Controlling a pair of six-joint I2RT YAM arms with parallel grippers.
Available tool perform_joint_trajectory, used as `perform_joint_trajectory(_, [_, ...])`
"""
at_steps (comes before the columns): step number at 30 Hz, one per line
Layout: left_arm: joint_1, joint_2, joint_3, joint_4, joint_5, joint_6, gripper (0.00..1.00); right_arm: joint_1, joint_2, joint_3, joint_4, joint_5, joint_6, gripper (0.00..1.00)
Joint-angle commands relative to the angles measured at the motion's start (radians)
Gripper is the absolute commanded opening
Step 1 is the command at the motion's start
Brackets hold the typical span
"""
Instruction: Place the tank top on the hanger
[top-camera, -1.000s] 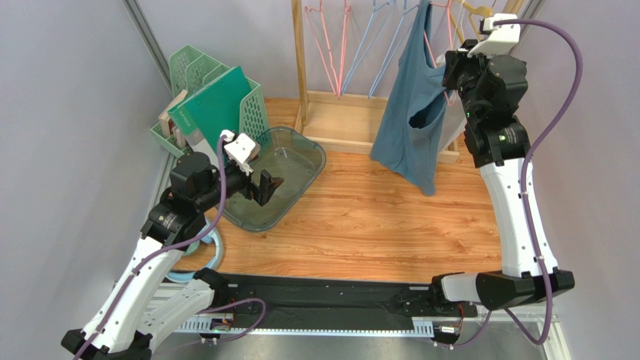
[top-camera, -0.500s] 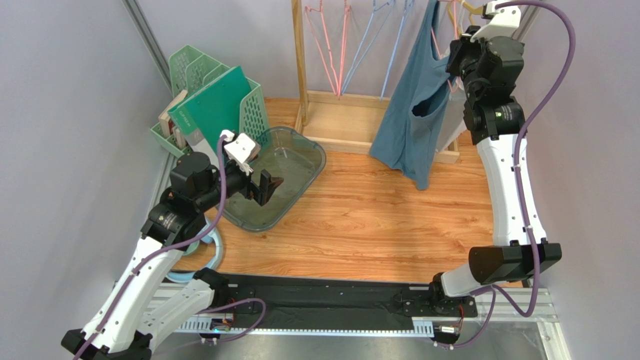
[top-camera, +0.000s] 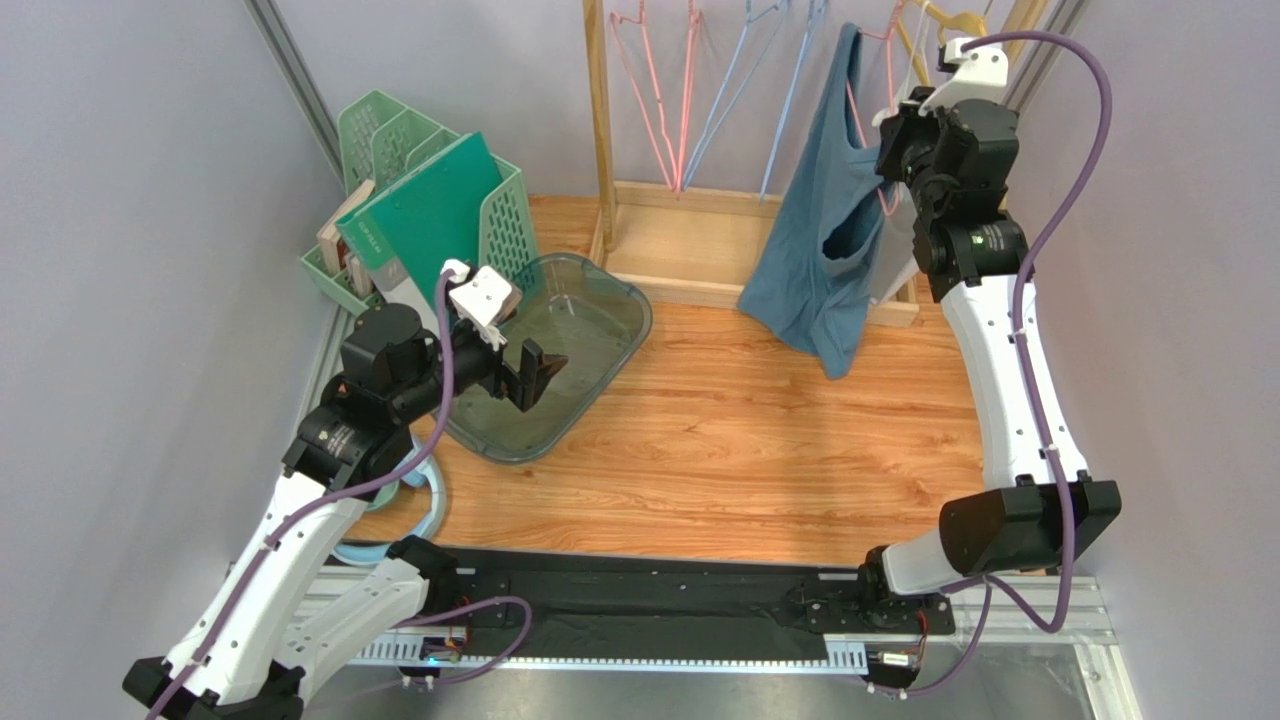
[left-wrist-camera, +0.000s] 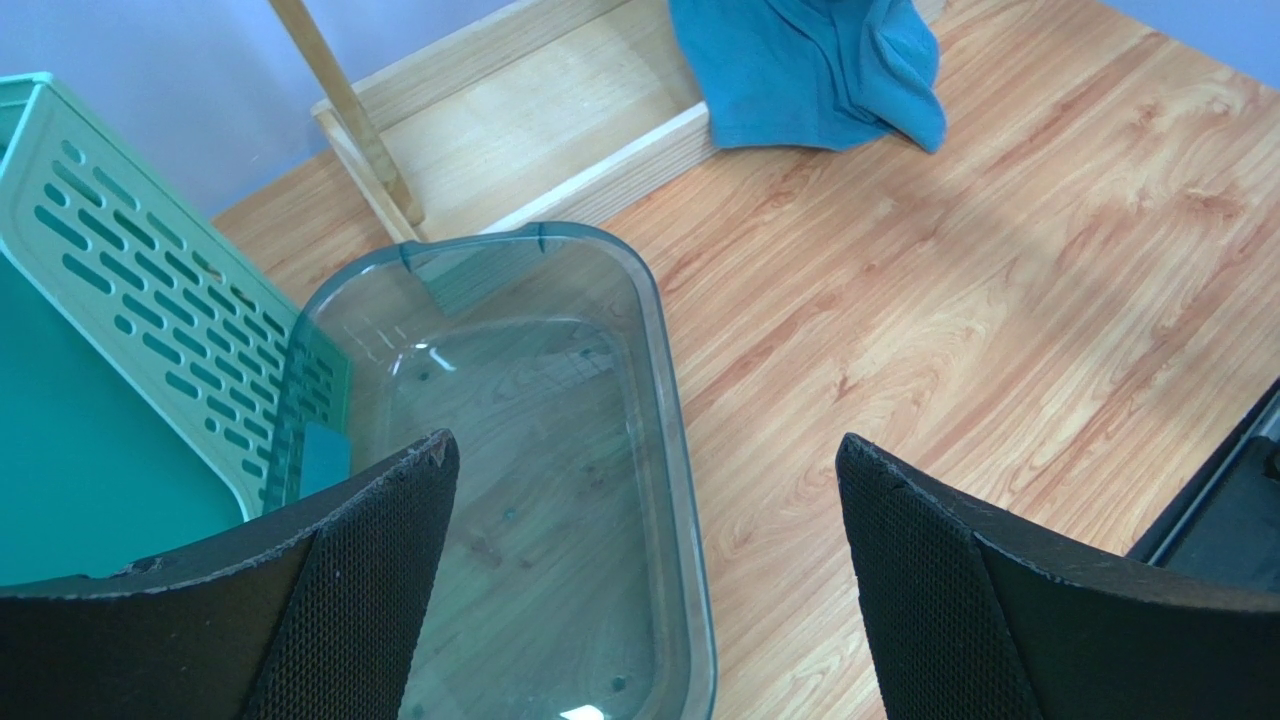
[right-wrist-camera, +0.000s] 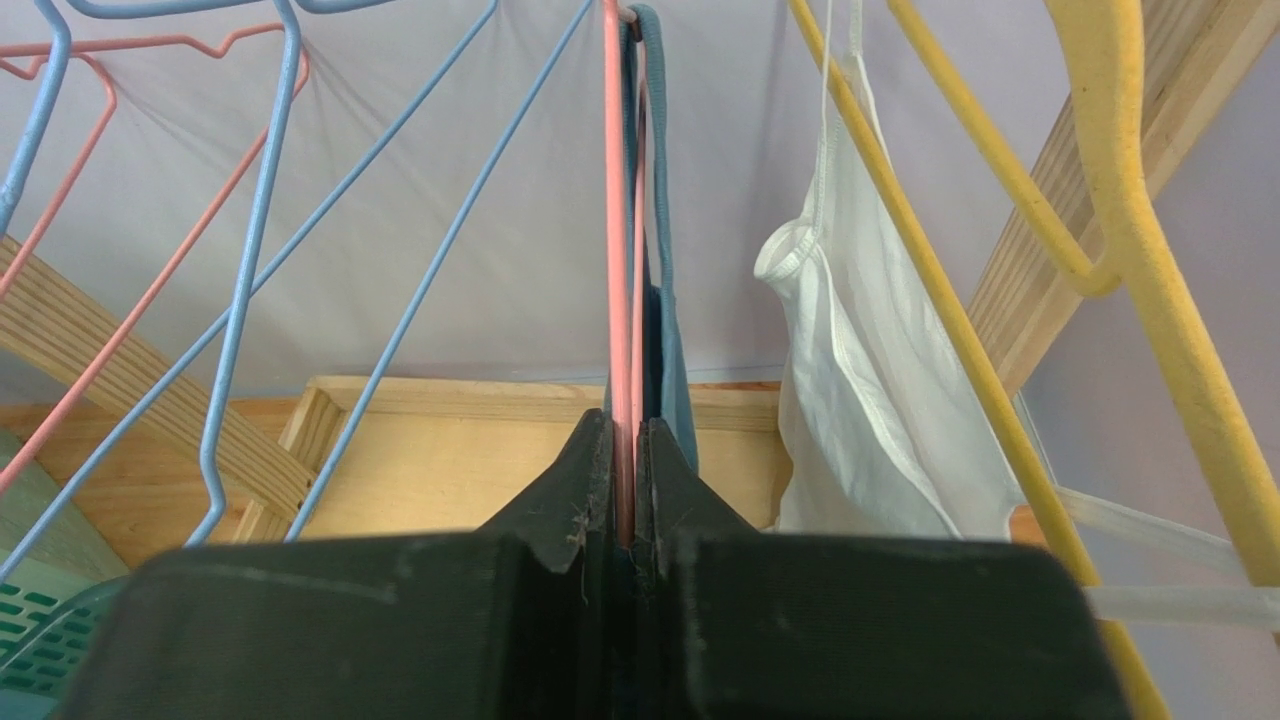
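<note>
The blue-teal tank top hangs on the pink hanger at the wooden rack, its hem just above the rack's base. My right gripper is raised at the garment's right side. In the right wrist view the right gripper is shut on the hanger's pink wire, with a teal strap running along it. My left gripper is open and empty over the clear tub. The left wrist view shows its fingers wide apart and the tank top's hem far ahead.
A clear plastic tub lies on the wooden floor left of centre. A green file rack stands behind it. The wooden rack post carries light-blue hangers, other pink hangers, a yellow hanger and a white garment.
My right arm has come down and reached back toward the rack's rail, carrying the hanger and tank top down with it. The left arm has not moved.
</note>
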Motion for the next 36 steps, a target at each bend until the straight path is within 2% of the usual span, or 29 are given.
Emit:
perform_joint_trajectory(1, [0.007,0.001,-0.007,0.028,-0.006,0.011,0.99,-0.002,-0.067,-0.015,0.068,-0.005,0.019,0.0])
perform_joint_trajectory(4, [0.007,0.001,-0.008,0.028,-0.008,0.01,0.99,-0.002,-0.069,-0.006,0.051,-0.002,0.019,0.0])
perform_joint_trajectory(7, [0.006,0.001,-0.008,0.028,-0.009,0.01,0.99,-0.002,-0.07,0.011,0.028,-0.001,0.019,0.06])
perform_joint_trajectory(10, [0.006,0.001,-0.007,0.028,-0.011,0.01,0.99,0.0,-0.079,0.008,0.023,-0.002,0.016,0.24])
perform_joint_trajectory(11, [0.007,-0.001,-0.007,0.028,-0.012,0.01,0.99,-0.002,-0.087,0.009,0.023,-0.008,0.016,0.4])
perform_joint_trajectory(13, [0.007,-0.001,-0.007,0.026,-0.012,0.01,0.99,0.0,-0.09,0.015,0.017,-0.013,0.012,0.58])
perform_joint_trajectory(14, [0.006,-0.001,-0.008,0.028,-0.014,0.01,0.99,-0.002,-0.092,0.02,0.014,-0.016,0.009,0.7])
perform_joint_trajectory(17, [0.006,-0.001,-0.008,0.028,-0.015,0.007,0.99,-0.002,-0.087,0.07,-0.024,-0.012,0.004,0.89])
perform_joint_trajectory(18, [0.007,0.001,-0.007,0.026,-0.017,0.005,0.99,0.0,-0.089,0.08,-0.036,-0.01,0.004,0.92])
perform_joint_trajectory(23, [0.009,0.001,-0.002,0.026,-0.041,-0.009,0.99,0.007,-0.167,0.055,-0.055,-0.028,0.022,0.95])
perform_joint_trajectory(26, [0.023,0.007,0.004,0.023,-0.064,-0.022,0.99,0.027,-0.256,-0.015,-0.069,-0.044,0.047,0.95])
perform_joint_trajectory(36, [0.161,-0.025,-0.002,0.051,-0.161,-0.139,0.99,0.174,-0.561,-0.405,-0.168,-0.041,0.115,0.95])
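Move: The right fingers still pinch the near corner of the pink hanger carrying the tank top; its middle lies about 14 cm ahead and 5 above, with the tank top's middle some 12 ahead and 14 below. A blue hanger is 12 cm ahead and 13 left, a yellow hanger 8 ahead and 9 right, both about 5 up. From the left hand the pink hanger is roughly 36 cm ahead, 43 right and 16 up. Right fingers open, free the pink hanger's corner and back off about 15 cm; left hand eases left and forward. ##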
